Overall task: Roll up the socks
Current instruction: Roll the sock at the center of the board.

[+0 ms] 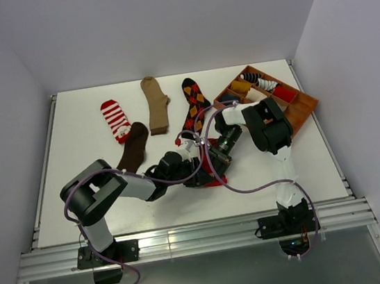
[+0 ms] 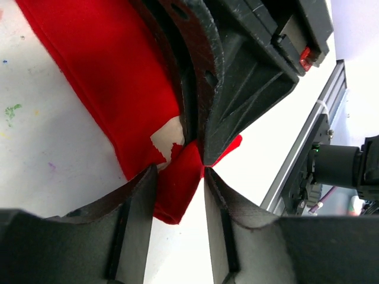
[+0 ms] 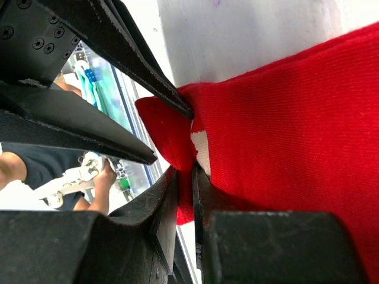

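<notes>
A red sock (image 2: 112, 89) with a white patch lies flat on the white table (image 2: 35, 148). My right gripper (image 3: 185, 173) is shut on a pinched fold at its edge. My left gripper (image 2: 179, 171) faces it from the other side, its jaws open, and the sock's corner hangs loosely between them. In the top view both grippers meet mid-table, the left gripper (image 1: 192, 167) beside the right gripper (image 1: 208, 159), over the red sock (image 1: 212, 179). Farther back lie a red-white striped sock (image 1: 115, 119), a tan sock (image 1: 156, 104), a dark brown sock (image 1: 133, 148) and a black argyle sock (image 1: 194, 105).
A brown wooden compartment tray (image 1: 302, 107) with several rolled socks stands at the back right, just behind the right arm's elbow (image 1: 269, 126). The table's metal rail (image 1: 189, 239) runs along the near edge.
</notes>
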Controlling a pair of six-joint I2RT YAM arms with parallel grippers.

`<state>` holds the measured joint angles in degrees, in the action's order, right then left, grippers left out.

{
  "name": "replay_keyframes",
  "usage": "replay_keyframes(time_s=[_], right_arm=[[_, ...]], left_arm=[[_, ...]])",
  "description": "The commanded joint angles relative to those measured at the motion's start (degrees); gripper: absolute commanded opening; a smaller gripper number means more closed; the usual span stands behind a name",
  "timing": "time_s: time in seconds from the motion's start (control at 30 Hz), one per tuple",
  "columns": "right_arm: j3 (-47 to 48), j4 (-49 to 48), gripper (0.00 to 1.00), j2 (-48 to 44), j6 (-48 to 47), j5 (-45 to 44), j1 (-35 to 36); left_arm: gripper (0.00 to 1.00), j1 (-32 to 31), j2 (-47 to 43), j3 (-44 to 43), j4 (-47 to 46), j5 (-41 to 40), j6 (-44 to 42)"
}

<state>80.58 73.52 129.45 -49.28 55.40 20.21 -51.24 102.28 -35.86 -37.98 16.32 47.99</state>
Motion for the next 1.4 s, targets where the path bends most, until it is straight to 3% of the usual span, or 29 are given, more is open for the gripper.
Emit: replay_keyframes(time_s=[0.0,0.4,0.63,0.73,0.9,1.2,1.37], right_arm=[[0.4,-1.3,0.17,0.5,-0.1,-1.0,-0.9],[-5.2,-15.1,0.21,-5.3,10.8,-8.4,-1.0],[-10.7,-26.7,0.36,-14.2,17.8,-15.6,-1.2],[-12.3,-28.9,0.40,-17.7,18.2,-16.5,-1.2],[-15.3,-31.5,0.42,-23.4,17.4,-16.7,-1.2],[-26.3,-42.0,0.47,-39.4,9.4,-22.5,-1.2],[-34.2,-45.8,0.51,-48.5,2.8,-20.4,0.2]], left_arm=[[0.43,-0.8,-0.2,-2.0,6.8,-1.3,-2.2],[0.00,-0.8,-1.5,-9.8,28.3,-0.1,4.5],[0.00,0.2,0.6,-12.7,39.5,2.6,15.4],[0.00,1.1,0.6,-10.5,38.5,5.8,20.7],[0.00,1.6,0.6,-9.7,38.7,7.9,22.4],[0.00,5.9,1.1,-5.5,36.2,16.4,30.2],[0.00,6.5,3.4,-6.9,39.7,17.3,31.6]])
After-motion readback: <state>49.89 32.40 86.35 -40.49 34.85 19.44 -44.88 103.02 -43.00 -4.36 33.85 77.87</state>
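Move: Between the left hand's open fingers sits the folded near end of the red sock, its middle about 2 cm to the right of the hand point and 1 cm lower; the right hand already pinches that same end, practically at its own point. The rest of the red sock lies flat ahead, its middle some 7 cm forward and 3 cm right of the left hand. From the left hand, the argyle sock is about 27 cm straight ahead, and the dark brown sock roughly 12 cm ahead and 26 cm left. Closing on the folded end first, the left fingers take the pinch over from the right hand, which then opens, comes free and backs off forward and right, about 4 cm each way, while rising 3 cm and swinging its fingertips to point more steeply down. Still gripping, the left hand rolls its top forward some 50 degrees and draws back about 4 cm and left 3 cm, sinking slightly. ##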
